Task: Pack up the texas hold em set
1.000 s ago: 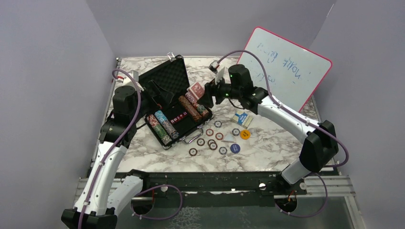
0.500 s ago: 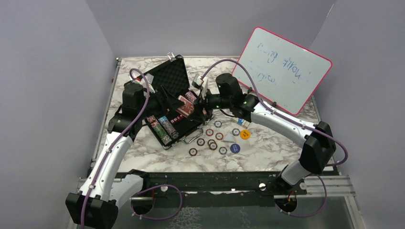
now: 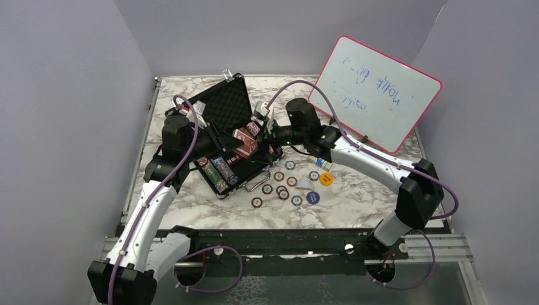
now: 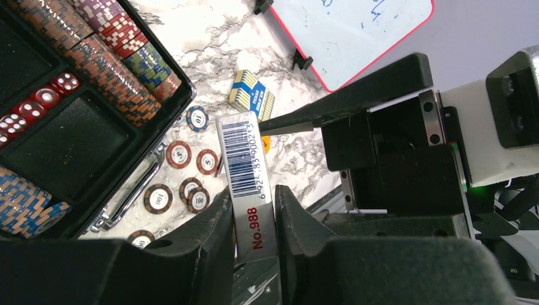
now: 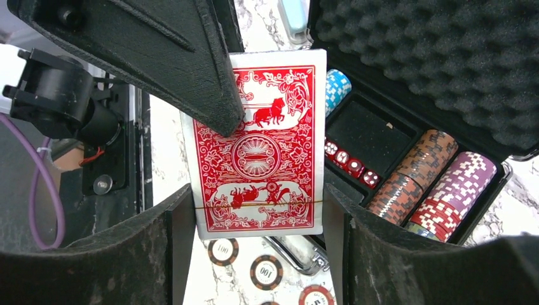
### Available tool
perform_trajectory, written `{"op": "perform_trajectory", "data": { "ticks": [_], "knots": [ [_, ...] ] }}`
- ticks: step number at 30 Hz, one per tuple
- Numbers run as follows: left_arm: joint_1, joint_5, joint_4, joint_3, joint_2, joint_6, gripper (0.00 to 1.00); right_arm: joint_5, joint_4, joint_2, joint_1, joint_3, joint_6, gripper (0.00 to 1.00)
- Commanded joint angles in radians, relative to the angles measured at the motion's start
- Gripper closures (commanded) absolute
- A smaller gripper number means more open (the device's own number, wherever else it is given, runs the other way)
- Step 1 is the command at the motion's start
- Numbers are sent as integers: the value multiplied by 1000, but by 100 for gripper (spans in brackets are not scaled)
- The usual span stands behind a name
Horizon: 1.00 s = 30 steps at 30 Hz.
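Observation:
The red card deck (image 3: 245, 141) hangs over the open black briefcase (image 3: 225, 105), held from both sides. My left gripper (image 4: 252, 197) is shut on its barcoded narrow edge (image 4: 245, 165). My right gripper (image 5: 257, 197) is shut across the deck's patterned face (image 5: 257, 146). Rows of striped chips (image 5: 438, 184) and red dice (image 5: 346, 159) lie in the case's tray. Loose chips (image 3: 279, 184), an orange button (image 3: 326, 179) and a blue button (image 3: 312, 197) lie on the marble in front of the case. The blue card deck (image 4: 251, 95) rests further right.
A pink-framed whiteboard (image 3: 375, 89) leans at the back right. The case's silver handle (image 4: 127, 197) points toward the loose chips. A small light-blue object (image 5: 293, 13) lies beside the case lid. Grey walls close in the table on three sides.
The right arm has carried the red deck left over the case. My left gripper has swung in and shut on the deck's edge.

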Motion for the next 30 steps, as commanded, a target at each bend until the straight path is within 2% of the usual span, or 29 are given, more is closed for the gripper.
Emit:
{"op": "perform_trajectory", "data": {
  "ticks": [1, 3, 5, 8, 10, 15, 19, 25, 30],
  "knots": [
    [-5, 66, 103, -13, -40, -14, 97, -54, 44, 21, 0, 19, 43, 26],
    [-3, 34, 87, -15, -55, -7, 98, -43, 49, 14, -1, 14, 69, 16],
    [0, -3, 68, -12, -74, 14, 99, -30, 57, -15, -1, -12, 94, 13],
    [5, -67, 29, 2, -91, 95, 99, 48, 85, -86, -1, -86, 153, 11],
    [7, -163, 0, 9, -91, 132, 99, 118, 126, -144, -2, -157, 201, 10],
    [7, -396, -15, -28, -99, 43, 99, 388, 183, -234, -2, -283, 420, 9],
    [7, -567, 75, -128, -135, -97, 100, 619, 117, -252, -4, -305, 564, 11],
    [7, -666, 314, -303, -107, -224, 100, 719, 84, -270, -4, -338, 575, 12],
    [4, -695, 462, -359, 29, -297, 100, 758, 59, -251, -9, -314, 509, 13]
  ]
}}
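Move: Both hands pinch the red card deck above the case; its middle is 2 cm right and 1 cm ahead of the left hand, and 3 cm left of the right. The case's empty far well is about 15 cm ahead, 5 cm left and 23 cm below the left hand. From that hand, the dice row lies 10 ahead and 1 left, the blue chip stack 6 ahead and 8 left, and the brown stack 15 ahead and 4 right. The right fingers open and let go of the card deck while the left ones keep their pinch. The right hand then backs away to the right, about 10 cm, drifting forward and turning some 45 degrees clockwise. After a small lift, the left hand carries the deck left and forward, then mostly down, ending about 10 cm lower and swung nearly 40 degrees counter-clockwise, towards the far well. ##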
